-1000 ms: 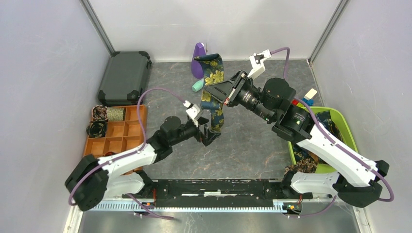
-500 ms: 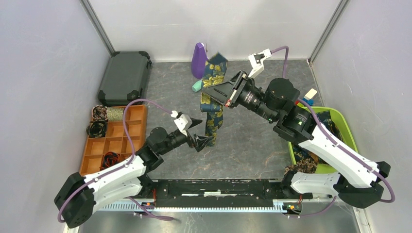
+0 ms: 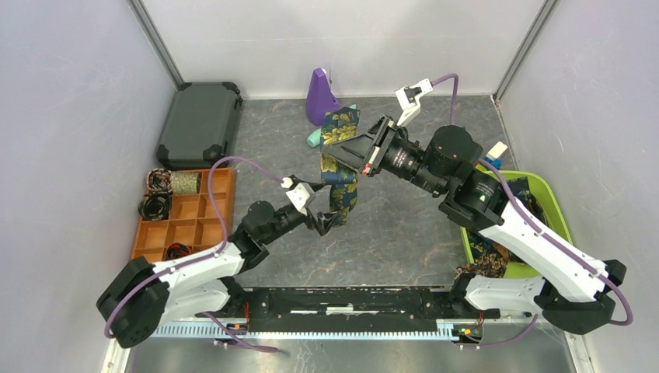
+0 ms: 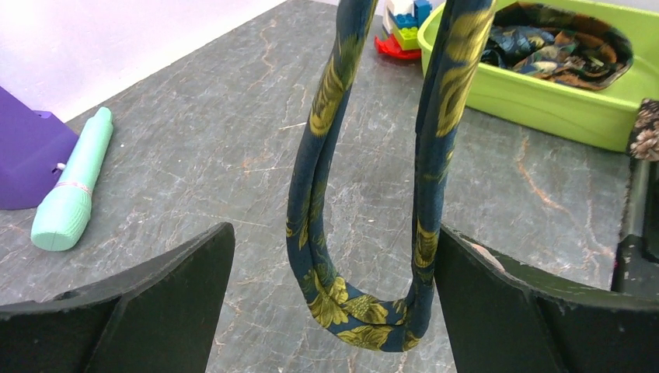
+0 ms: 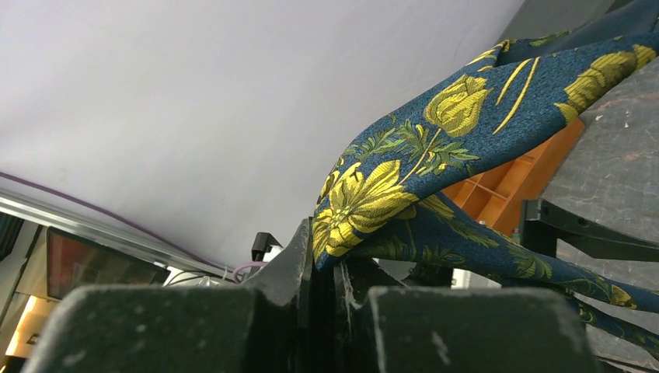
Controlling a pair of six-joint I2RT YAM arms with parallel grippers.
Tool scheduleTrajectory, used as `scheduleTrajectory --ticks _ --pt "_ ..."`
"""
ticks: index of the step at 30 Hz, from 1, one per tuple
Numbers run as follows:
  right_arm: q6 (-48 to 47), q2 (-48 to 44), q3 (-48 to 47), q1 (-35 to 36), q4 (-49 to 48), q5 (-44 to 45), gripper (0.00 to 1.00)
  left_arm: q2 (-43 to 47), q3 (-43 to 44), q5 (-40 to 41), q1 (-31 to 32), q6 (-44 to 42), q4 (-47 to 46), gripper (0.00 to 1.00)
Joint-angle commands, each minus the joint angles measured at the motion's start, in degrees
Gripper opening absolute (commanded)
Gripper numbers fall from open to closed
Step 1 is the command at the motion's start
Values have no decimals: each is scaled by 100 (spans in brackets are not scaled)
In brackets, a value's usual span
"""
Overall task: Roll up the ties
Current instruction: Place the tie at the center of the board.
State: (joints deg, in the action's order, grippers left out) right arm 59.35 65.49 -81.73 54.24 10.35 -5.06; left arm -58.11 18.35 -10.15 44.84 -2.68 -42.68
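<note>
A navy tie [image 3: 340,167] with yellow flowers hangs above the table, pinched near its wide end by my right gripper [image 3: 347,150], which is shut on it. In the right wrist view the fabric [image 5: 404,179] comes out from between the closed jaws of the right gripper [image 5: 330,260]. The tie droops in a U-shaped loop [image 4: 365,311]. The bottom of that loop sits between the wide-open fingers of my left gripper [image 4: 334,241], its right strand against the right finger [image 4: 497,311]. From above, the left gripper [image 3: 330,221] is at the tie's lower end.
An orange compartment tray [image 3: 186,221] at the left holds rolled ties [image 3: 155,206]. A green bin [image 3: 556,210] of loose ties stands at the right, with toy blocks [image 3: 493,155] behind it. A dark case [image 3: 200,124], a purple object [image 3: 319,97] and a teal cylinder [image 3: 314,138] lie at the back.
The left gripper drew back toward its base, then came forward again around the loop. The tie's free top end swung from the purple object toward the right.
</note>
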Motion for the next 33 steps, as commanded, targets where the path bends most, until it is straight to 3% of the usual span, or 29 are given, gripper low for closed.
scheduleTrajectory --ticks 1,5,10,13,15,16,17,18,22,27,33 --pt "-2 -203 -97 -3 -255 -34 0 -432 111 -37 -44 -455 -899 100" --pt "9 -211 -106 -1 -253 -110 0 -860 302 -222 -81 -612 -1140 100" --pt "-17 -234 -102 -2 -235 -113 0 -1232 414 -481 -89 -595 -1455 87" --pt "-44 -269 -63 -1 -244 -47 0 -1318 423 -634 -89 -487 -1510 65" --pt "-75 -283 -29 -1 -248 8 0 -1294 463 -863 -89 -448 -1365 40" --pt "-81 -290 -19 -1 -252 32 0 -1247 499 -987 -89 -399 -1230 20" --pt "-122 -287 -18 -3 -248 93 0 -1189 555 -1081 -89 -312 -958 7" --pt "-157 -287 -18 3 -237 160 0 -1125 633 -1189 -89 -132 -659 2" --pt "-376 -294 63 -3 -72 665 0 -703 1027 -1690 -81 905 897 2" --pt "-144 -363 816 -1 -350 851 0 126 1326 -1995 -64 2304 2881 2" --pt "64 -353 1741 1 -531 1169 0 1171 1412 -1501 139 3589 4843 2"
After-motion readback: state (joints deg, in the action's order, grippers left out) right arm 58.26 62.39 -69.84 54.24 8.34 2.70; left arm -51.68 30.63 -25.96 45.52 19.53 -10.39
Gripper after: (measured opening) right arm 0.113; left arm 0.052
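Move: The tie's hanging fold is just beyond the left fingertips, about 3 cm to the right, 1 cm ahead and 2 cm lower; the green roller lies some 27 cm straight ahead and 18 cm below, the purple stand about 31 cm ahead and 3 cm left. For the right hand, already gripping the tie, the board's centre is roughly 13 cm ahead, 2 cm right and 45 cm below. Left hand slips right, pinches the tie's fold, draws back about 9 cm; right, still gripping, sinks 7 cm. ##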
